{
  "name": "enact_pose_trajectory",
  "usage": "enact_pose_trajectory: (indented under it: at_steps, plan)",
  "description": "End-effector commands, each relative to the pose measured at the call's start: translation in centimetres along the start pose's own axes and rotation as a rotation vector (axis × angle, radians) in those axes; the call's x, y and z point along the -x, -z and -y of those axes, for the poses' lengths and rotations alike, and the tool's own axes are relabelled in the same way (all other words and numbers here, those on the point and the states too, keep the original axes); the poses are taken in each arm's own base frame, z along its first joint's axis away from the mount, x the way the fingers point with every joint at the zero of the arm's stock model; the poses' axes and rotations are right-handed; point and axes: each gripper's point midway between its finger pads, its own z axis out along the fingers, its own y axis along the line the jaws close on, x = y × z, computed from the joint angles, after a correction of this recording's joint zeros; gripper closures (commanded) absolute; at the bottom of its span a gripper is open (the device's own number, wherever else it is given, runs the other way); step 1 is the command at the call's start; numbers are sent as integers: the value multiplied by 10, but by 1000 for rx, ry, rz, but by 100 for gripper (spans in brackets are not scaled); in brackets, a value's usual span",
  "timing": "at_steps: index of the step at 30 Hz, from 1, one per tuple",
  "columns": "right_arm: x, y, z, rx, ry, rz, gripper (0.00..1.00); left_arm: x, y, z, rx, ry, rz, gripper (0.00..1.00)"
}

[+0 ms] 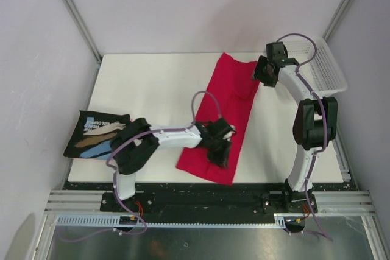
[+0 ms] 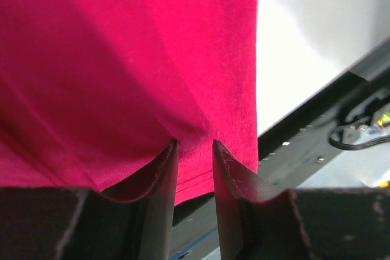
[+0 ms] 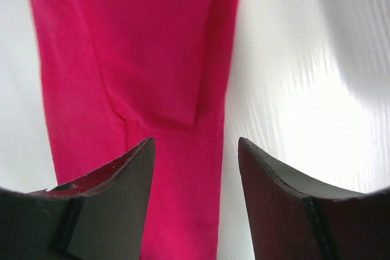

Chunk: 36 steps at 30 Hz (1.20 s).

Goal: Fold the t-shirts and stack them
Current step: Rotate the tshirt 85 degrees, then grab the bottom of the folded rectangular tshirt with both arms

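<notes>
The crimson-pink t-shirt (image 1: 228,105) lies as a long folded strip from the table's far middle to its near edge. My left gripper (image 1: 220,150) is at the strip's near end. In the left wrist view its fingers (image 2: 164,175) stand narrowly apart on the hem, and creases in the pink cloth (image 2: 122,59) run toward the tips. My right gripper (image 1: 263,72) hangs open over the far end's right edge, with nothing between its fingertips (image 3: 195,141) and the pink cloth (image 3: 152,47) lying flat below. The black printed t-shirt (image 1: 97,133) lies folded at the table's left edge.
A white mesh basket (image 1: 322,62) stands at the far right corner. The white table (image 1: 152,83) is bounded by grey walls at the back and sides. A black rail with cables (image 2: 359,132) runs along the near edge, just past the shirt's hem.
</notes>
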Motion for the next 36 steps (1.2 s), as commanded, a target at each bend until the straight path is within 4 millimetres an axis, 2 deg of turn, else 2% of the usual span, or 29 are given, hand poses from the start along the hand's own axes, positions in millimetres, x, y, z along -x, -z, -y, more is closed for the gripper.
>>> enact_pose_trajectory:
  at_steps: [1,3,5,8,11,13,16,19,22,25,28,32,36]
  plan:
    - [-27,35,10,17,-13,-23,39,-25,-22,58,-98,-8,-105,66]
    - [-46,49,18,14,-15,-50,39,-23,-18,77,-129,-40,-91,66]
    - [-63,70,22,29,-23,-68,38,-22,-8,86,-146,-61,-63,65]
    - [-99,97,26,64,-35,-112,38,-24,19,88,-165,-88,-10,63]
    - [-145,124,28,112,-52,-164,39,-32,48,77,-162,-94,57,61]
    - [-179,142,32,137,-75,-207,39,-36,69,67,-167,-85,113,61]
    - [-230,169,30,195,-117,-266,42,-43,89,41,-145,-48,189,60]
    - [-278,190,37,207,-145,-329,47,-50,98,3,-106,11,241,61]
    - [-314,207,47,206,-169,-380,56,-55,101,-32,-80,66,268,62]
    - [-340,217,58,198,-189,-421,61,-58,103,-54,-71,98,287,62]
    - [-361,220,61,206,-204,-474,62,-64,99,-67,-53,116,281,62]
    - [-386,216,58,215,-213,-533,63,-67,95,-77,-26,124,276,62]
    - [-400,209,54,215,-220,-557,62,-66,94,-84,-8,127,284,60]
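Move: The red t-shirt's near-left corner lies some 16 cm left and 1 cm back of the left hand, whose fingertips are down on the cloth; its near-right corner is about 7 cm back and 4 cm right. From the right hand that near-right corner is roughly 43 cm back, 15 cm left and 12 cm below, while the shirt's far end lies level, about 10 cm left, and the white basket level, about 13 cm right. Right hand sweeps 45 cm back towards near-right corner, narrowing; left drags cloth right, then hops 19 cm left. ##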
